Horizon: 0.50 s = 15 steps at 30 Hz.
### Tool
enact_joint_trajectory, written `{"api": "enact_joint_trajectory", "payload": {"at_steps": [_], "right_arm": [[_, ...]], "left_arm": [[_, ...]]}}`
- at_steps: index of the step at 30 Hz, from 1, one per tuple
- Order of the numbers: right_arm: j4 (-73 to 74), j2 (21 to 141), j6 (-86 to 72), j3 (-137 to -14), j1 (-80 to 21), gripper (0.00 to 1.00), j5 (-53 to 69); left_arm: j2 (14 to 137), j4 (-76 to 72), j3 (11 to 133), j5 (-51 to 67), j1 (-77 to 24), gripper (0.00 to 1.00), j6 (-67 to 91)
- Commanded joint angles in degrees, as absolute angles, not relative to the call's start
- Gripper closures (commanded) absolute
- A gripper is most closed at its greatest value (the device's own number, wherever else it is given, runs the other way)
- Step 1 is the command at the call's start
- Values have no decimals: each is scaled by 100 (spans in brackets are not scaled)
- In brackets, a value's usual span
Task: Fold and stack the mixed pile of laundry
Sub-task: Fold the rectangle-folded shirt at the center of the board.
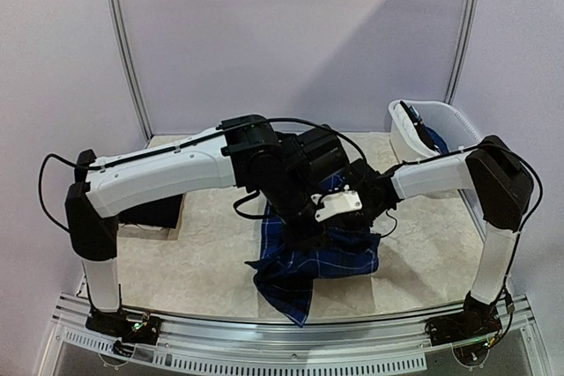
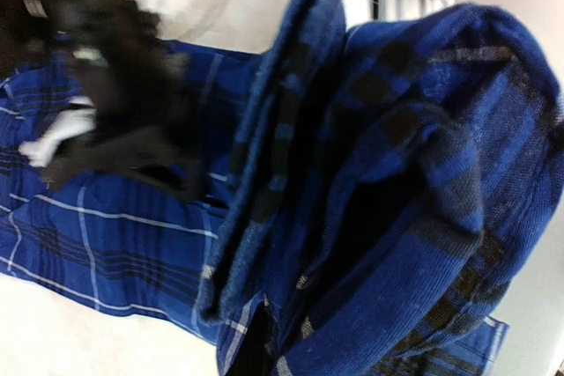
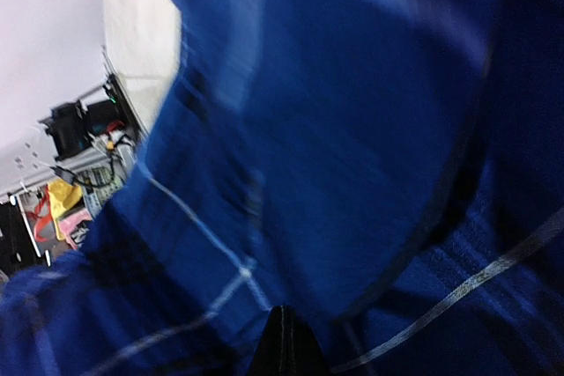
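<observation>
The blue plaid shirt (image 1: 310,263) lies bunched at the middle of the table, its upper part drawn up toward both grippers. My left gripper (image 1: 304,224) reaches down into it from the left. In the left wrist view thick folds of the shirt (image 2: 414,182) wrap the gripper (image 2: 256,351), which is shut on the cloth. My right gripper (image 1: 328,210) comes in from the right and meets the shirt next to the left one. Its closed fingertips (image 3: 282,348) pinch the fabric (image 3: 352,156). A plain black garment (image 1: 152,211) lies at the left.
A white plastic basket (image 1: 398,134) stands at the back right corner with dark and blue cloth inside. The two arms cross close together over the table's middle. A metal rail (image 1: 291,332) runs along the near edge.
</observation>
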<state>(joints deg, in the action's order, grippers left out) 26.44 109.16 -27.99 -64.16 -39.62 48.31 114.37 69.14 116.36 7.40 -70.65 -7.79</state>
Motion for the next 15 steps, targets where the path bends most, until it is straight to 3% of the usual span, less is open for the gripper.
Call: {"api": "enact_joint_trajectory", "payload": {"at_steps": [1,8,15], "right_arm": [[2798,11197,-2528,-6119,-4037,100,4966],[3231,11200,-2421,-6247,-4036,100,4868],[3939,10875,-2539,-6946,-3787,99,4028]], "left_arm": [[11748,7020,12022,901,-6729,100,-987],[12180,6999,12640,801,-6312,100,-1159],[12444,7051,12856,487,-6170,100,-1552]]}}
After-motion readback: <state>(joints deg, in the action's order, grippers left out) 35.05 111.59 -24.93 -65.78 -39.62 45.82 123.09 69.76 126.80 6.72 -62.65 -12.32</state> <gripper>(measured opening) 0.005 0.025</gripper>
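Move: The left hand already holds the near hem of the plaid shirt up in the air. The far half of the shirt, where the hem is going, lies about 26 cm ahead of it, 4 cm right and 17 cm below; the shirt's loose tail is some 8 cm back, 3 cm left and 13 cm below. The shirt's middle lies roughly level ahead of the shut right hand, 4 cm left and 4 cm below. Keep the left gripper shut on the hem and carry it forward about 8 cm over the shirt towards its far half, almost level, sinking just slightly at the end. Meanwhile dip the shut right fingers about 3 cm down and back at the shirt's middle, a little to the right, then ease them forward and up by about a centimetre, fingers shut throughout. ##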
